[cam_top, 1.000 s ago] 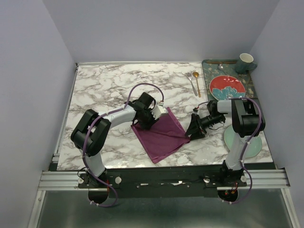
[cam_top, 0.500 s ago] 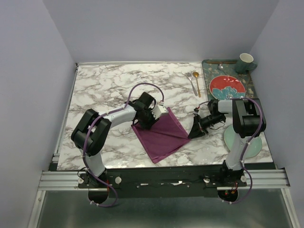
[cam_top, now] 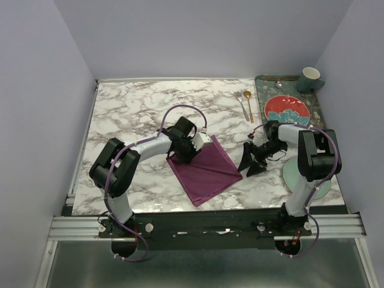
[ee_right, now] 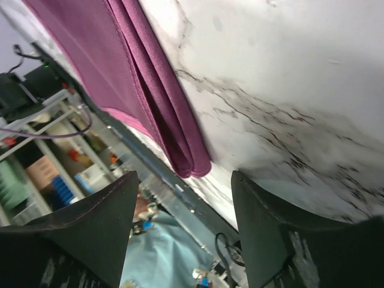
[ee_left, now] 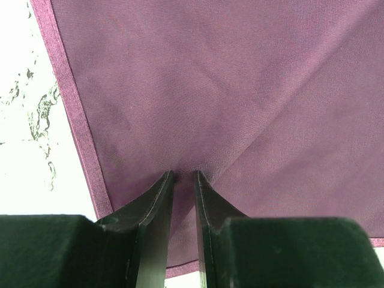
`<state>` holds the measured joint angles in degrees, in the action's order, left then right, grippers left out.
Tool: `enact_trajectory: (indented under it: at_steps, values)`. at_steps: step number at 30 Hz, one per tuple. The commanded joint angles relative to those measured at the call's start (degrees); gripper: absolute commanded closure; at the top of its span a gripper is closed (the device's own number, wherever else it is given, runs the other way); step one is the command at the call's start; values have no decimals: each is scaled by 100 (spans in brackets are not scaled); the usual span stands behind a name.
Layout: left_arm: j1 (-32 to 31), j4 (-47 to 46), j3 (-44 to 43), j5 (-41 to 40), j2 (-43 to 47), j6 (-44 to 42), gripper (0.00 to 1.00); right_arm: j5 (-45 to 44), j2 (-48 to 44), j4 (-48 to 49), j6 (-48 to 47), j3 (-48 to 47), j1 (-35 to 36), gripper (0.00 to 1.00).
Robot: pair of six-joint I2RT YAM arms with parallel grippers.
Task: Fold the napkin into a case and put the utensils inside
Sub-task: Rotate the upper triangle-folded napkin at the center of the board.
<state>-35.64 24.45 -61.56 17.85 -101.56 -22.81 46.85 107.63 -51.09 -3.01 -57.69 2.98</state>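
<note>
The plum-purple napkin (cam_top: 207,171) lies folded on the marble table, one corner pointing at the near edge. My left gripper (cam_top: 187,150) sits on its upper left part. In the left wrist view the jaws stand nearly together with nothing between the left gripper's (ee_left: 182,175) tips, the napkin lying beneath them. My right gripper (cam_top: 248,163) is open just right of the napkin's right corner. The right wrist view shows the layered napkin (ee_right: 120,66) edge ahead of the right gripper (ee_right: 184,175), not touched. The silver fork (cam_top: 241,105) and gold spoon (cam_top: 248,103) lie far back.
A dark patterned tray (cam_top: 259,90) at the back right carries a red plate (cam_top: 287,109) and a cup (cam_top: 310,78). A pale green plate (cam_top: 307,180) lies under my right arm. The table's near edge is close behind the napkin's lowest corner.
My right gripper narrowed at the napkin's right corner, then opened again and drew back a little to the right. The left gripper and the napkin have stayed put.
</note>
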Motion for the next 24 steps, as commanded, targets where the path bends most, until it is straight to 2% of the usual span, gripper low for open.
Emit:
enact_trajectory:
  at_steps: [1,9,12,13,17,24]
  values:
    - [-22,421,320,35,-409,57,71,-1011,-94,257,37,-58,175,28]
    - [-22,403,329,52,-382,75,71,-1125,293,337,177,-32,545,33]
    - [-13,420,338,52,-365,75,71,-1178,381,337,213,-67,642,42]
    - [-22,421,338,44,-356,75,71,-1187,390,337,213,-84,668,50]
    - [-13,473,390,52,-312,84,71,-1222,425,310,221,-198,669,69]
    - [4,535,689,105,13,101,71,-1240,557,170,64,-453,712,86]
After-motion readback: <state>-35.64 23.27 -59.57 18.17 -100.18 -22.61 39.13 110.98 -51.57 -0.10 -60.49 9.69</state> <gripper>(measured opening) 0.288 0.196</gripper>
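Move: The napkin's right corner sits just off my open right fingertips: about 2 cm left, 1 cm back and 2 cm below. From that hand, the napkin's far corner is some 13 cm ahead and 12 left, its near corner about 11 back and 16 left, and the green plate 22 cm right and 2 back. From my left hand, on the cloth, the right corner is about 19 cm right and 5 back. I ease my right hand some 2 cm back and to the left while sinking about 2 cm, bringing the open fingers around the napkin's right corner, and shut them to pinch it. As they finish closing I draw it forward about 1 cm. The wrist turns roughly 10 degrees; my left fingertips stay on the cloth. ##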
